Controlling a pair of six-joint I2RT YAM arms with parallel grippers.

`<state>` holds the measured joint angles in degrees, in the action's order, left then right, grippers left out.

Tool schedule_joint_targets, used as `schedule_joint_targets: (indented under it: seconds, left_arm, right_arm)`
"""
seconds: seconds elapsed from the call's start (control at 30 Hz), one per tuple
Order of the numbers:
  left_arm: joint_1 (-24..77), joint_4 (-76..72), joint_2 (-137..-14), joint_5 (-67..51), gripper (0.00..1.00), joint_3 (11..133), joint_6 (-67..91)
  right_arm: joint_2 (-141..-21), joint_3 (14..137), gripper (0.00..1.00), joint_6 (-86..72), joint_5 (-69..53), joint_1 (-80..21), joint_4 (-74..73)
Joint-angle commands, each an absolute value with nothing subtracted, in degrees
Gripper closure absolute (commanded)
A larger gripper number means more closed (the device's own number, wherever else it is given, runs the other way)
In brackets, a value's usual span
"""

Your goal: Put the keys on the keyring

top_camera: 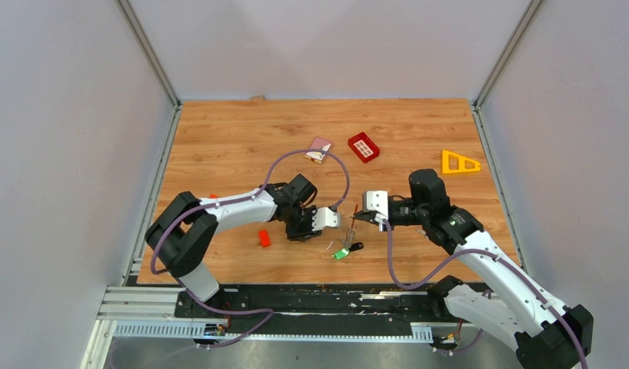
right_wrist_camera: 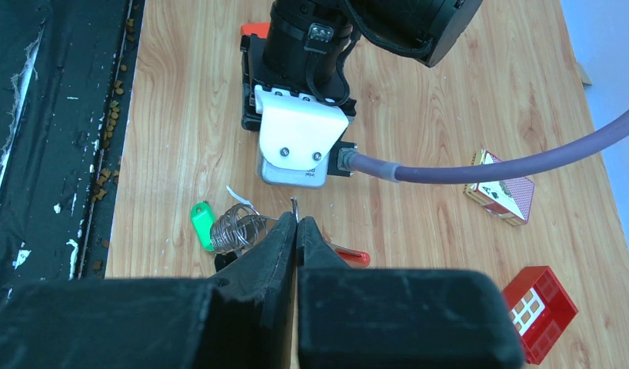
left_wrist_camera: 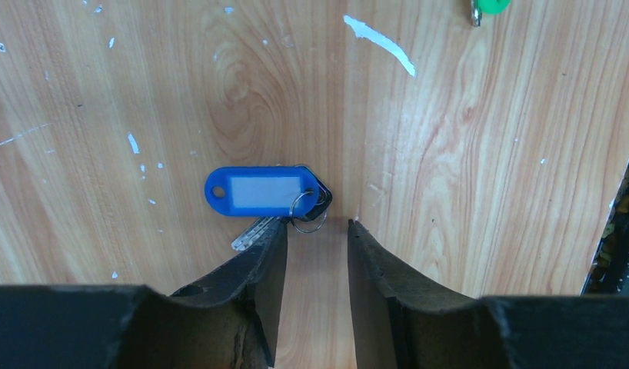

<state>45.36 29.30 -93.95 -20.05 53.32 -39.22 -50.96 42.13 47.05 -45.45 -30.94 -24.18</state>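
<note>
The blue-tagged key (left_wrist_camera: 261,192) lies flat on the wood with its small ring (left_wrist_camera: 307,211) and a black head beside it. My left gripper (left_wrist_camera: 317,224) stands open just short of it with nothing between the fingers, and the left fingertip (left_wrist_camera: 277,234) covers part of the silver blade. My right gripper (right_wrist_camera: 297,221) is shut on the keyring, whose coil of metal rings (right_wrist_camera: 236,227) sticks out to its left and whose red piece (right_wrist_camera: 350,256) sticks out to its right. A green key (right_wrist_camera: 201,223) lies under the coil. Both grippers nearly meet (top_camera: 338,221) (top_camera: 356,219) above the table's front middle.
A small red block (top_camera: 264,238) lies in front of the left arm. A red gridded tray (top_camera: 363,147) and a card box (top_camera: 319,149) sit further back, with a yellow triangle frame (top_camera: 460,162) at the right. The table's front edge (top_camera: 327,283) is close to the green key (top_camera: 341,253).
</note>
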Motion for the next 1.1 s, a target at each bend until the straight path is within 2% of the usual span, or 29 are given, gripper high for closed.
schedule_joint_targets:
  seconds: [0.0, 0.4, 0.77, 1.07]
  left_arm:
    - [45.9, 28.1, -95.0, -19.0, 0.58, 55.8, -36.0]
    - [45.9, 29.2, -97.4, -21.4, 0.72, 58.4, -31.7]
    - [45.9, 32.4, -97.7, -25.3, 1.0, 60.4, -32.2]
    - [45.9, 32.5, -92.5, -27.0, 1.0, 58.3, -35.3]
  right_arm:
    - [-50.7, 42.8, 1.0, 47.5, -46.1, -31.0, -23.6]
    - [-50.6, 42.8, 1.0, 47.6, -45.8, -31.0, -23.6]
    - [-50.8, 42.8, 1.0, 47.7, -45.7, -31.0, -23.7]
    - [-50.8, 42.8, 1.0, 47.8, -45.7, -30.9, -23.7]
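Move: Just beneath the left fingertips, about 1 cm to their right and 1 cm below, lies the ring of the blue-tagged keys; the blue tag's middle is 2 cm ahead, 2 cm right. A white scrap lies 3 cm back and 7 cm right, the green tag 5 cm back and 10 cm right, the red block 8 cm left, 1 cm back. From the right hand the ring is roughly 11 cm left, 1 cm ahead, 18 cm below. Sliding about 2 cm to the right close above the wood, the left hand edges forward a little, then draws back some 1.5 cm and begins to rise as its half-open fingers shut and pinch the small ring of the blue-tagged keys. Its fingertips tilt back slightly. The right hand stays put, still holding the keyring. ##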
